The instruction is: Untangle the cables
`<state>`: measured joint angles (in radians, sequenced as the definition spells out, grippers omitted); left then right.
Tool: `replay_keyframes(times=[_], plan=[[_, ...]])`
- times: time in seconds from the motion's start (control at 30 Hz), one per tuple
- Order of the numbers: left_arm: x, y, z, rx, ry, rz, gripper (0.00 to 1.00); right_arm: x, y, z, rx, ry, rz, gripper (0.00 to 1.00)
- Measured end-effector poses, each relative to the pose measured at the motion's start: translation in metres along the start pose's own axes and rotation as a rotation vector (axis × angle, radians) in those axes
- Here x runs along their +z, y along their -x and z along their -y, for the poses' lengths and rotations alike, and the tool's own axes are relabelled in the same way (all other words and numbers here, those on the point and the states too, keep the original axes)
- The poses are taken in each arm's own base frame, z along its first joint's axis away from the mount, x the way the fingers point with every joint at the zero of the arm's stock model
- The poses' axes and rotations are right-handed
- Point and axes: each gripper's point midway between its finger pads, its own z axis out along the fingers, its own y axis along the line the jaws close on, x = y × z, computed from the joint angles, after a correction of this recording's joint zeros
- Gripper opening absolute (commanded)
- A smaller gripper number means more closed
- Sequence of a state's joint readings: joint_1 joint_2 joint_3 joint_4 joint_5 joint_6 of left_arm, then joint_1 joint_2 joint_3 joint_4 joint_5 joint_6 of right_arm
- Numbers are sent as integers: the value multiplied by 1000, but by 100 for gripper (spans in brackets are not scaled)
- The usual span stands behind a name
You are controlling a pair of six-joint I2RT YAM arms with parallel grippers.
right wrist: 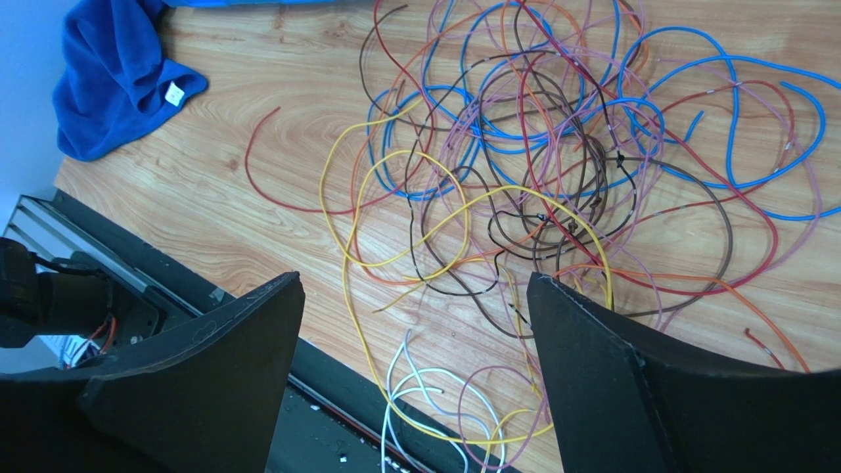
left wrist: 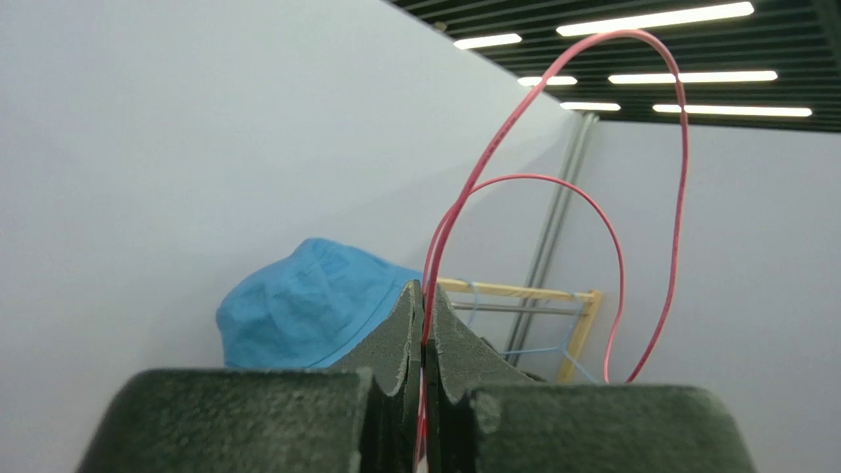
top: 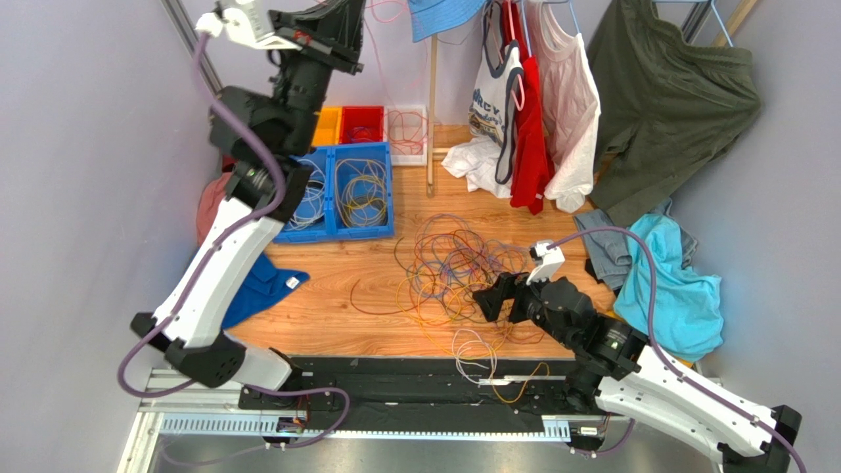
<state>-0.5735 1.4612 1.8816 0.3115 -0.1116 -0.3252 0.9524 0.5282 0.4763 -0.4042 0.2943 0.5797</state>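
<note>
The cables (top: 456, 268) lie as one tangled heap of orange, yellow, purple, blue, brown and red strands in the middle of the wooden table (top: 326, 296). My left gripper (top: 357, 20) is raised high at the back left, shut on a single red cable (left wrist: 681, 197) that arcs up out of its closed jaws (left wrist: 424, 291). My right gripper (top: 498, 296) hovers low at the heap's near right side. In the right wrist view its jaws (right wrist: 415, 286) stand wide open over yellow and white strands (right wrist: 434, 394), holding nothing, with the tangle (right wrist: 533, 168) just beyond.
Blue bins (top: 341, 192) with coiled cables, a red bin (top: 362, 123), an orange bin (top: 328, 126) and a white tray (top: 407, 133) stand at the back left. Clothes (top: 533, 108) hang at the back. A teal cloth (top: 681, 286) lies right, a blue cloth (top: 262, 281) left. Black rail (top: 415, 379) in front.
</note>
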Motion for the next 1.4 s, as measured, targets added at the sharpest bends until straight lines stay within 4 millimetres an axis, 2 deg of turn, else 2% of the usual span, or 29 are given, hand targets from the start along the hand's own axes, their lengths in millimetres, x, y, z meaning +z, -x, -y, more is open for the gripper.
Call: replay_keyframes(times=[0.07,0.17,0.33,0.5,0.67,0.87,1.0,1.13,1.23,1.4], plan=[[-13,27,23,-20,-38,21,0,-7,8,-2,6,8,18,87],[-29,41,45,-47,-75,-4,0,-22,27,-7,21,25,70,87],[-50,29,57,-69,-92,-109,0,-42,56,-15,33,66,159,86],[-66,15,62,-81,-94,-203,0,-44,63,-27,21,121,169,86],[-76,17,78,-104,-125,-262,0,-45,71,-58,5,253,168,84],[-82,31,93,-124,-150,-268,0,-47,82,-109,-22,455,126,82],[-85,27,95,-120,-149,-287,0,-46,77,-138,-54,559,73,82],[-88,21,97,-118,-149,-309,0,-38,65,-156,-99,600,28,82],[-88,21,102,-125,-160,-315,0,-26,58,-157,-129,584,13,82],[-88,24,117,-139,-192,-320,0,-4,67,-146,-148,487,97,84]])
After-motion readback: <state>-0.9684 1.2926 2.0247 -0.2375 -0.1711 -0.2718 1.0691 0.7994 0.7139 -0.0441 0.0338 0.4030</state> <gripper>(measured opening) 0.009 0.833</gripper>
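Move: The left gripper, shut on the pink cable, hangs high: the white bin under the trailing end lies about 30 cm ahead, 3 cm to its right and 63 cm below. At that same depth, the red bin is some 30 cm ahead and 6 cm left, the right blue bin 16 cm ahead and 6 cm left. From the open right gripper, the cable tangle's middle is about 9 cm ahead, 6 cm left and 14 cm below; the white cable loops lie 10 cm back, 1 cm left, equally low. Keep the left gripper shut on the pink cable and draw it back about 14 cm, away from the white bin and nearly level, easing a little right while turning it clockwise. Meanwhile lift the open, empty right gripper some 12 cm off the tangle, then swing it left about as far, turning it counter-clockwise with its left side rising; finish by swinging partly back and edging forward. ##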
